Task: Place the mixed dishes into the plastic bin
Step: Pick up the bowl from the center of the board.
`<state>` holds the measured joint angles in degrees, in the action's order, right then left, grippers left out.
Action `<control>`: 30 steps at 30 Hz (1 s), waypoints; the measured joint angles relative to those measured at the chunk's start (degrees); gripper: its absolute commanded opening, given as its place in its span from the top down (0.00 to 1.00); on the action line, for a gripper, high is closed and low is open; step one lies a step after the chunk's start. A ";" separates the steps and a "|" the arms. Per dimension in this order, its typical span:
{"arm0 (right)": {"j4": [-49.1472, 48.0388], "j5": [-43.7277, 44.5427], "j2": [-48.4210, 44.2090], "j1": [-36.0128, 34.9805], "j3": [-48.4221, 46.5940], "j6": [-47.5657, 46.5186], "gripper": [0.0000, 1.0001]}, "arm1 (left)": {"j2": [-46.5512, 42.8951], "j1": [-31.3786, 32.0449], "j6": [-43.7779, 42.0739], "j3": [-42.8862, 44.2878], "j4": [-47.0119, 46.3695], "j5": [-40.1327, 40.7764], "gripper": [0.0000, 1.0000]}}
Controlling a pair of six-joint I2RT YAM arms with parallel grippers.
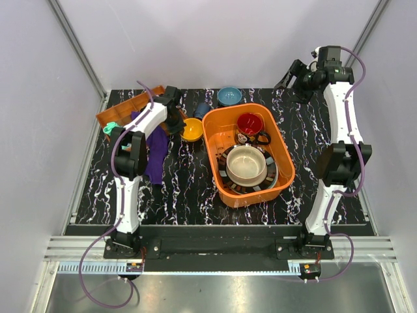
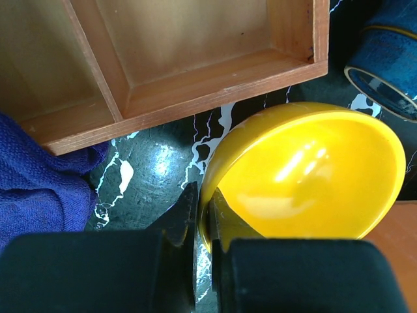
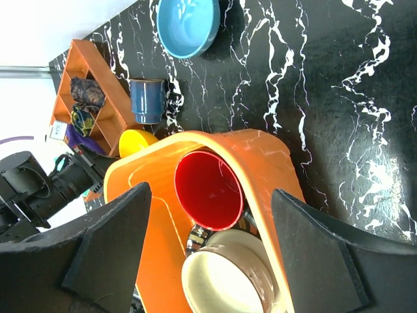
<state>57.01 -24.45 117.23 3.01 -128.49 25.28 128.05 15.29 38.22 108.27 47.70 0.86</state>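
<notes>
An orange-yellow bowl (image 1: 191, 129) (image 2: 306, 176) sits on the black marbled table just left of the orange plastic bin (image 1: 281, 153) (image 3: 260, 147). My left gripper (image 1: 177, 122) (image 2: 203, 195) is shut on that bowl's near rim, one finger inside and one outside. Inside the bin are a red mug (image 1: 250, 124) (image 3: 208, 189) and a beige bowl (image 1: 246, 163) (image 3: 225, 280) resting on a dark striped-rim plate (image 1: 225, 177). A small blue bowl (image 1: 229, 96) (image 3: 187, 25) stands behind the bin. My right gripper (image 1: 287, 78) (image 3: 212, 248) hangs open, high at the back right, empty.
A dark blue mug (image 1: 202, 109) (image 2: 384, 59) (image 3: 146, 100) stands behind the yellow bowl. The brown-orange compartment tray (image 1: 127, 107) (image 2: 195, 72) lies at the back left. A purple cloth (image 1: 155, 153) (image 2: 39, 182) hangs over its edge onto the table, and a teal toy (image 1: 112, 128) lies in its left end.
</notes>
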 measured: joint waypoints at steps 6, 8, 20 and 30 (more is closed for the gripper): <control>-0.11 0.17 -0.13 0.00 0.61 0.04 0.17 | -0.07 0.00 0.39 0.15 0.31 0.28 1.00; -0.17 0.31 -0.13 0.00 0.61 0.15 0.16 | -0.28 0.00 0.63 0.24 0.92 0.72 1.00; -1.64 0.39 0.13 0.00 0.50 1.11 0.17 | -6.40 0.00 2.12 2.10 3.50 1.57 1.00; -1.81 1.53 2.01 0.00 -0.72 2.43 0.17 | -13.05 0.00 2.69 2.23 6.54 2.43 1.00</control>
<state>55.20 -22.92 119.24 3.01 -129.21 27.70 115.00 15.29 40.91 110.50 54.24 3.29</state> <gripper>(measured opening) 0.833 0.067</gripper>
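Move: The orange bin's middle lies about 25 cm to the right of the left hand, which already pinches the yellow bowl's left rim, and 11 cm back, roughly at its height. The bowl's own middle is some 5 cm right and 1 cm ahead; the blue mug stands 8 cm right and 10 cm ahead. The purple cloth is about 10 cm left and 8 cm back. From the right hand the bin is 14 cm left, 13 cm back and 22 cm down. The yellow bowl, still pinched at its left rim, is drawn nearly straight up off the table by the left hand, which climbs about 11 cm beside the bin after a slow start. The fingers keep their closed hold while the wrist tilts some 10 degrees, swinging the fingertips forward. ##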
